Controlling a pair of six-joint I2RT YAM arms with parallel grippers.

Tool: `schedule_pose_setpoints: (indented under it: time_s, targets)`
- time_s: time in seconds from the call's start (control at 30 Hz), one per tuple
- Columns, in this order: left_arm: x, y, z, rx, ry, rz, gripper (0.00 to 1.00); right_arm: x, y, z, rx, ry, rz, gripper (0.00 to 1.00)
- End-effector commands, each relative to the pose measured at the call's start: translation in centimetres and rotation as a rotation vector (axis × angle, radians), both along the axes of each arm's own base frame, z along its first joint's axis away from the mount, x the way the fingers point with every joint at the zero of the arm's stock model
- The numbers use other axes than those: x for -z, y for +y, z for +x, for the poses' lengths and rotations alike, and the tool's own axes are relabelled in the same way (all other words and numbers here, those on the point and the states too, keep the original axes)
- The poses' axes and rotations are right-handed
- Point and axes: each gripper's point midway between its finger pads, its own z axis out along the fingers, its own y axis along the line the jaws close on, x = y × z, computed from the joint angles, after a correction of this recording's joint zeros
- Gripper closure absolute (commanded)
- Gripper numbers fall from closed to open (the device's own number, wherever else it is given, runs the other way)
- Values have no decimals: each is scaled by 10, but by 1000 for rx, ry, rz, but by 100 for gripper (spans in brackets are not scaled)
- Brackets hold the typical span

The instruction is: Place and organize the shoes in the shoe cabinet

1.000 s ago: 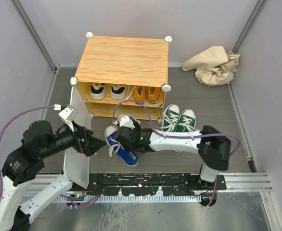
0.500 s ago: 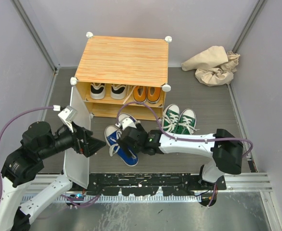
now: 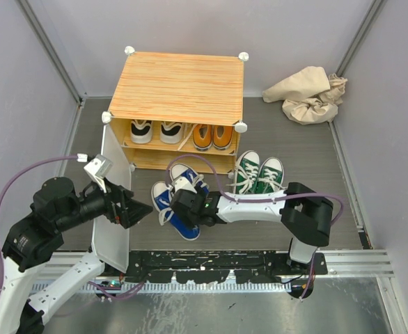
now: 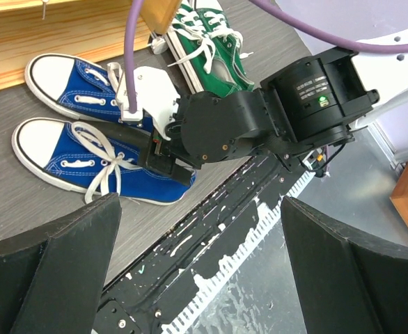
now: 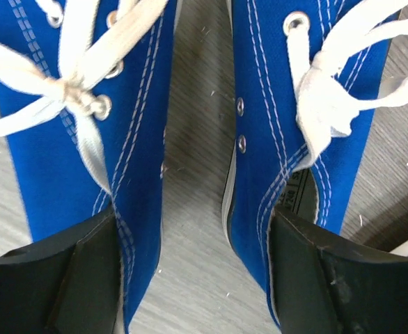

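The shoe cabinet (image 3: 176, 87) stands at the back with its white door (image 3: 113, 209) swung open to the left. White-and-black shoes (image 3: 155, 131) and orange shoes (image 3: 213, 136) sit on its upper shelf. The blue pair (image 3: 163, 198) lies on the floor in front of it, the green pair (image 3: 258, 172) to its right. My right gripper (image 3: 184, 203) is open and low over the blue pair's heels. In the right wrist view (image 5: 193, 243) one finger (image 5: 58, 278) is at the left shoe (image 5: 44, 160) and the other (image 5: 343, 278) in the right shoe (image 5: 267, 111). My left gripper (image 3: 138, 207) is open and empty beside the door.
A crumpled beige cloth (image 3: 308, 94) lies at the back right. The black base rail (image 3: 218, 263) runs along the near edge. Grey walls close in both sides. The left wrist view shows the blue shoes (image 4: 72, 156), green shoes (image 4: 211, 49) and right gripper (image 4: 166, 149).
My right arm's elbow swung out to the right and back, while its gripper stayed over the blue shoes' heels and settled slightly lower. The left arm has not moved.
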Motion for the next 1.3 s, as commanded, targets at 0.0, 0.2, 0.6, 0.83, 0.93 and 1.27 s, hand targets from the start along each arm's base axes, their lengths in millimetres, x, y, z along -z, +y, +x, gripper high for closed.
schedule_pose_setpoints:
  time_s: [0.0, 0.2, 0.6, 0.83, 0.93, 1.27]
  targets:
    - [-4, 1, 1, -6, -25, -12, 2, 10, -3, 15, 59, -55, -21, 30]
    - [-7, 3, -1, -9, -31, -5, 2, 10, -1, 18, 75, -53, -63, 92]
    - [-18, 9, -9, -8, -56, -16, 2, -127, 47, 45, 169, -133, 333, 99]
    - [-17, 8, -12, 2, -50, -20, 2, -102, 68, 93, 252, -93, 369, 99]
    - [-17, 9, -13, 4, -52, -20, 2, -102, 81, 111, 281, -87, 412, 99]
    - [-17, 11, -17, 11, -56, -12, 2, -115, 116, 147, 401, -141, 526, 99]
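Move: The right hand is open, its fingers down in the inner edges of the two blue shoes' collars: the left blue shoe's middle is about 5 cm left and 1 cm ahead, the right blue shoe's some 5 cm ahead and 2 cm right, both roughly 3 cm below. The lower compartment's mouth is about 15 cm ahead and 3 cm left, the green shoes about 12 cm ahead and 22 cm right. From the idle left hand, the left blue shoe lies some 9 cm ahead, 9 cm right and far below. The right hand eases about 1 cm down and forward while its fingers shut from nearly wide, pinching the two blue shoes' facing inner walls together near the heels. Keeping that pinch, it lifts and swings forward and left over a low arc towards the cabinet's lower compartment, roughly 10 cm forward and 6 cm left in all, turning nearly 20 degrees clockwise and sinking some 5 cm from the top of the arc at the end. ##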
